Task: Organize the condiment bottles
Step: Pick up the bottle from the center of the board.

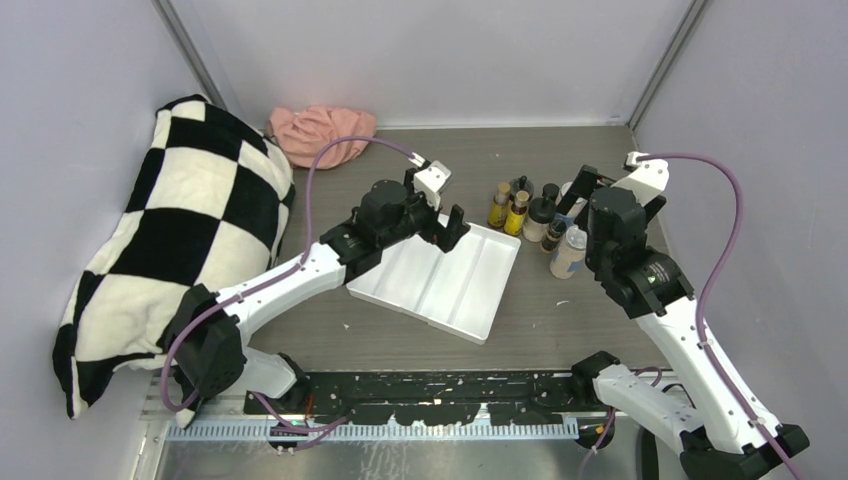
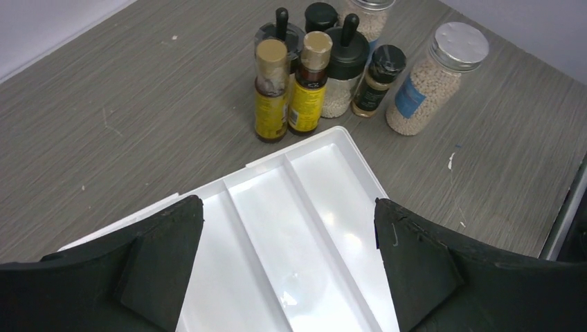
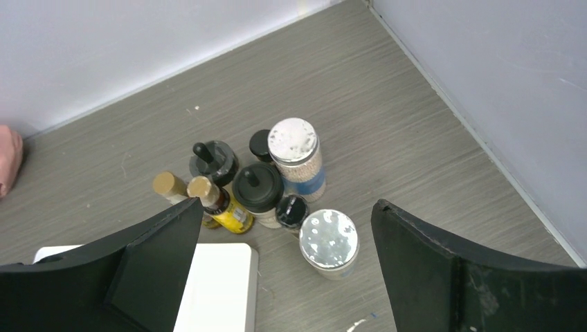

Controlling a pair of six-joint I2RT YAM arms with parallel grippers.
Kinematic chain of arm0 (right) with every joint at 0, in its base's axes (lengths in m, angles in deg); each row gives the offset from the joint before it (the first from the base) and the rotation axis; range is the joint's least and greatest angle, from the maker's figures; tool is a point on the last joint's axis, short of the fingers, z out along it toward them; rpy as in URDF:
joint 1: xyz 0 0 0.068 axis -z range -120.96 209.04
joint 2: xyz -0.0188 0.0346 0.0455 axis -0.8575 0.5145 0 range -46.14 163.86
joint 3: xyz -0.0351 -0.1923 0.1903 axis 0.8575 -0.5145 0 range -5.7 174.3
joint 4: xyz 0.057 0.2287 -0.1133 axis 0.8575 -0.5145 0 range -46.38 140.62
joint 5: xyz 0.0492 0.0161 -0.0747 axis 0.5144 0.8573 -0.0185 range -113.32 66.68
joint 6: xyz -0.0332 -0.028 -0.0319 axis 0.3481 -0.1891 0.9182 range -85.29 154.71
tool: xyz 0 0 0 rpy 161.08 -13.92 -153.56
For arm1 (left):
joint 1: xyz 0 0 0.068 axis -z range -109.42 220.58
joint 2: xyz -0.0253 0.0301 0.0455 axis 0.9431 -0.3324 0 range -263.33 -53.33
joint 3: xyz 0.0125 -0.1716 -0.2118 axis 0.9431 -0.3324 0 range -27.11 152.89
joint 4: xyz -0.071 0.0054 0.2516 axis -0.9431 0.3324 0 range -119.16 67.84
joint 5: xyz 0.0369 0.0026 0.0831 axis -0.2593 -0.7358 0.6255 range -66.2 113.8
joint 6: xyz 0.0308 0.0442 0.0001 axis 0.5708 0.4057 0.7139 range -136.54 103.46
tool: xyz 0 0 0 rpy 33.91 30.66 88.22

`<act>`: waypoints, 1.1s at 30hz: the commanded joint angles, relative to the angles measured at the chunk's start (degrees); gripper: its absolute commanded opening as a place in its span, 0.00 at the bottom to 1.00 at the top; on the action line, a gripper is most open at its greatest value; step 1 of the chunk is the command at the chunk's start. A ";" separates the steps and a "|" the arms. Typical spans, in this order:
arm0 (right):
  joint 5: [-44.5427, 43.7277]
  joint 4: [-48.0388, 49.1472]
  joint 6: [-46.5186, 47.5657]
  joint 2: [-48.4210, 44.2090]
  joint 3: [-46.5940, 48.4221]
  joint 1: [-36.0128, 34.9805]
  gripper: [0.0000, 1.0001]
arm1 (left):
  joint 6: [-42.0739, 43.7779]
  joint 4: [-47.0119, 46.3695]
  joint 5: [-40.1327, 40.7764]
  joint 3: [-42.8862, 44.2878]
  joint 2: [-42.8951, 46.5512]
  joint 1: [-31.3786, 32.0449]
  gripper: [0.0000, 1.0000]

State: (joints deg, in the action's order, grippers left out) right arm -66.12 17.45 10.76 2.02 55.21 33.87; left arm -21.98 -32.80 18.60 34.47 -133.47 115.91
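The condiment bottles stand in a tight cluster on the table, just past the far right corner of a white divided tray (image 1: 440,285). It holds two slim yellow brown-capped bottles (image 2: 271,90) (image 2: 309,86), two black-lidded beige jars (image 3: 257,188) (image 3: 213,159), two tiny dark bottles (image 3: 291,209) (image 3: 260,143) and two clear silver-lidded shakers (image 3: 329,238) (image 3: 295,149). My left gripper (image 2: 287,202) is open and empty above the tray's far end. My right gripper (image 3: 287,204) is open and empty above the cluster's right side, by the far shaker.
A black-and-white checkered cushion (image 1: 170,240) fills the left side. A pink cloth (image 1: 320,130) lies at the back. Grey walls close in the back and both sides, with the right wall close to the bottles.
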 commanded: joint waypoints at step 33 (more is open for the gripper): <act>-0.30 31.89 1.49 12.77 3.12 6.90 0.97 | 5.16 -46.92 -2.23 0.14 -26.31 0.58 0.89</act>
State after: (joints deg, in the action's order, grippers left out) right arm -67.17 43.22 12.45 14.20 55.38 39.33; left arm -18.72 -71.99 15.37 31.26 -158.61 116.34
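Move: The nearer, left-hand one of the two yellow-labelled sauce bottles stands about 11 cm ahead of the left hand, 12 cm to its right and 16 cm below. Its twin is some 4 cm right of it and 1 cm nearer the base; the black-capped jar is 4 cm beyond and 5 cm right of it. The white tray's middle lies straight below the left hand, about 24 cm down. From the right hand, that left-hand bottle is about 13 cm ahead, 14 cm left and 22 cm below. Heading for the two sauce bottles, the left hand goes down, right and forward, about 7 cm down and 7 cm right with some 5 cm forward, sinking only after a brief level start. Its fingers stay wide open and tip up about 10 degrees, touching nothing. The right hand, open too, moves some 8 cm forward and rises 3 cm. ##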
